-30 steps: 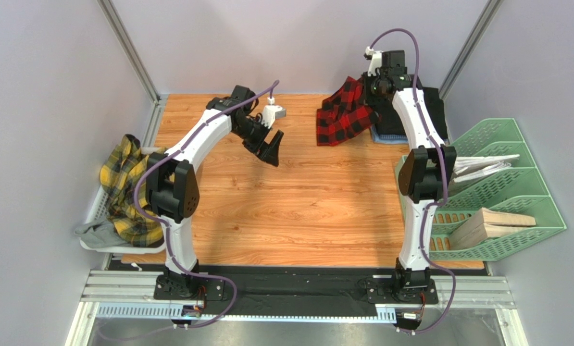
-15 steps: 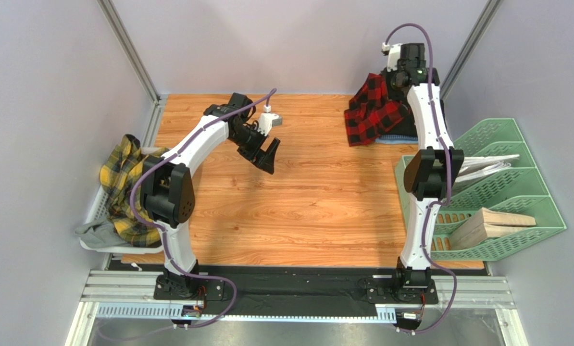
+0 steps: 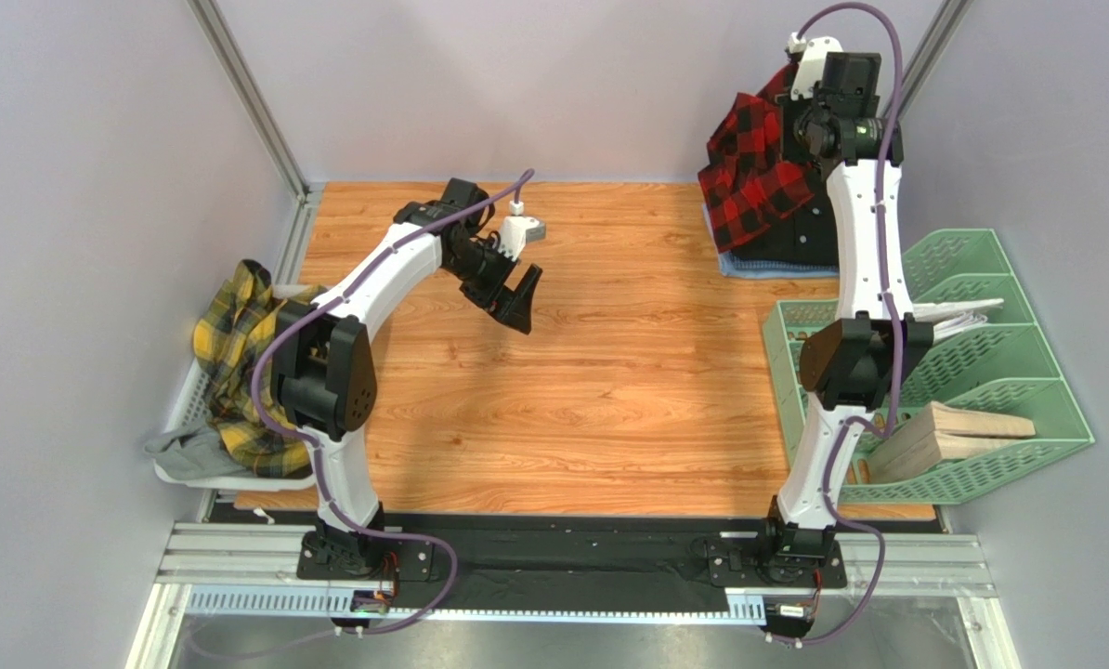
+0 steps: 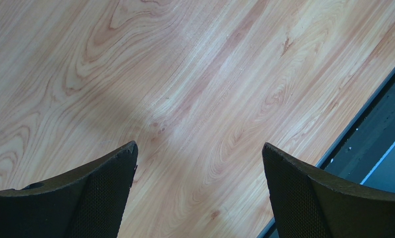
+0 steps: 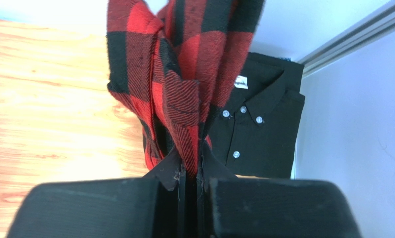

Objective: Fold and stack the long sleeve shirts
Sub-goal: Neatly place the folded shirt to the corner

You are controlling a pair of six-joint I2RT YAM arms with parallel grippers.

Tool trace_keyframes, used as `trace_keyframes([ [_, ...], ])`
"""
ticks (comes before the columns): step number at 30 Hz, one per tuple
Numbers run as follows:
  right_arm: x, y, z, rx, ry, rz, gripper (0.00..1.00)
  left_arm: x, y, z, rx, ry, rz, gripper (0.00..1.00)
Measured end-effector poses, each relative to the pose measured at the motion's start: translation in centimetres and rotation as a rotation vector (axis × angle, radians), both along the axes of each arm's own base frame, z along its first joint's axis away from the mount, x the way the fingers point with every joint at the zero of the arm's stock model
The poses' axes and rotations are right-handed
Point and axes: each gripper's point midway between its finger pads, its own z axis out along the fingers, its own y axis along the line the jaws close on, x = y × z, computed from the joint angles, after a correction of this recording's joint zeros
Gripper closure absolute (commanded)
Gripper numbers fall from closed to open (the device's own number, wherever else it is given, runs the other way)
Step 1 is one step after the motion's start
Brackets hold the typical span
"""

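Note:
My right gripper (image 5: 190, 171) is shut on the red-and-black check shirt (image 5: 179, 84), which hangs bunched from its fingers. In the top view the right gripper (image 3: 802, 135) is raised high at the back right corner, and the check shirt (image 3: 753, 174) dangles over the folded plain black shirt (image 3: 814, 237). That black shirt (image 5: 256, 134) lies flat with its collar and buttons up. The yellow-and-dark plaid shirt (image 3: 246, 365) is crumpled in a tray at the left. My left gripper (image 3: 521, 296) hovers open over bare wood (image 4: 198, 148), holding nothing.
A white tray (image 3: 181, 404) at the left edge also holds a grey cloth (image 3: 184, 446). A green file rack (image 3: 1000, 272) with papers and wooden blocks (image 3: 958, 432) stands at the right. A blue cloth (image 3: 744, 265) lies under the black shirt. Walls and metal posts enclose the table.
The right arm has lifted the check shirt up and toward the back right, off the wood and over the black shirt. The left gripper barely shifted.

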Motion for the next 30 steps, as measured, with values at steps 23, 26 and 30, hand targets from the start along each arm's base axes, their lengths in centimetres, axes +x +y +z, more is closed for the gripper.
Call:
trace_keyframes([
  [23,2.6,-8.6,-6.5,0.005,0.052,-0.135,1.00,-0.8,0.5,0.1,0.024,0.027,-0.010,0.01],
  [26,3.7,-9.5,-7.0,-0.014,0.026,-0.143,1.00,-0.8,0.5,0.3,0.026,0.027,-0.010,0.01],
  [30,4.8,-11.2,-8.1,-0.044,0.010,-0.167,0.98,-0.9,0.8,0.2,0.039,0.029,-0.011,0.01],
])
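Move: The neat stack that the checked shirt in my right hand is going to has its middle about 5 cm ahead of that hand, 5 cm to its right and some 29 cm below. The table's far right corner is roughly 13 cm ahead and 18 cm right; the green rack's middle is about 30 cm back and 19 cm right. From my left hand the stack is some 23 cm ahead, 46 cm right and 11 cm lower. Keeping the red-and-black shirt pinched in shut fingers, I sweep my right hand about 11 cm to the right across the stack towards the side wall, sinking some 8 cm as I go and easing about 5 cm forward mostly in the later part. The wrist swings roughly 10 degrees clockwise. ##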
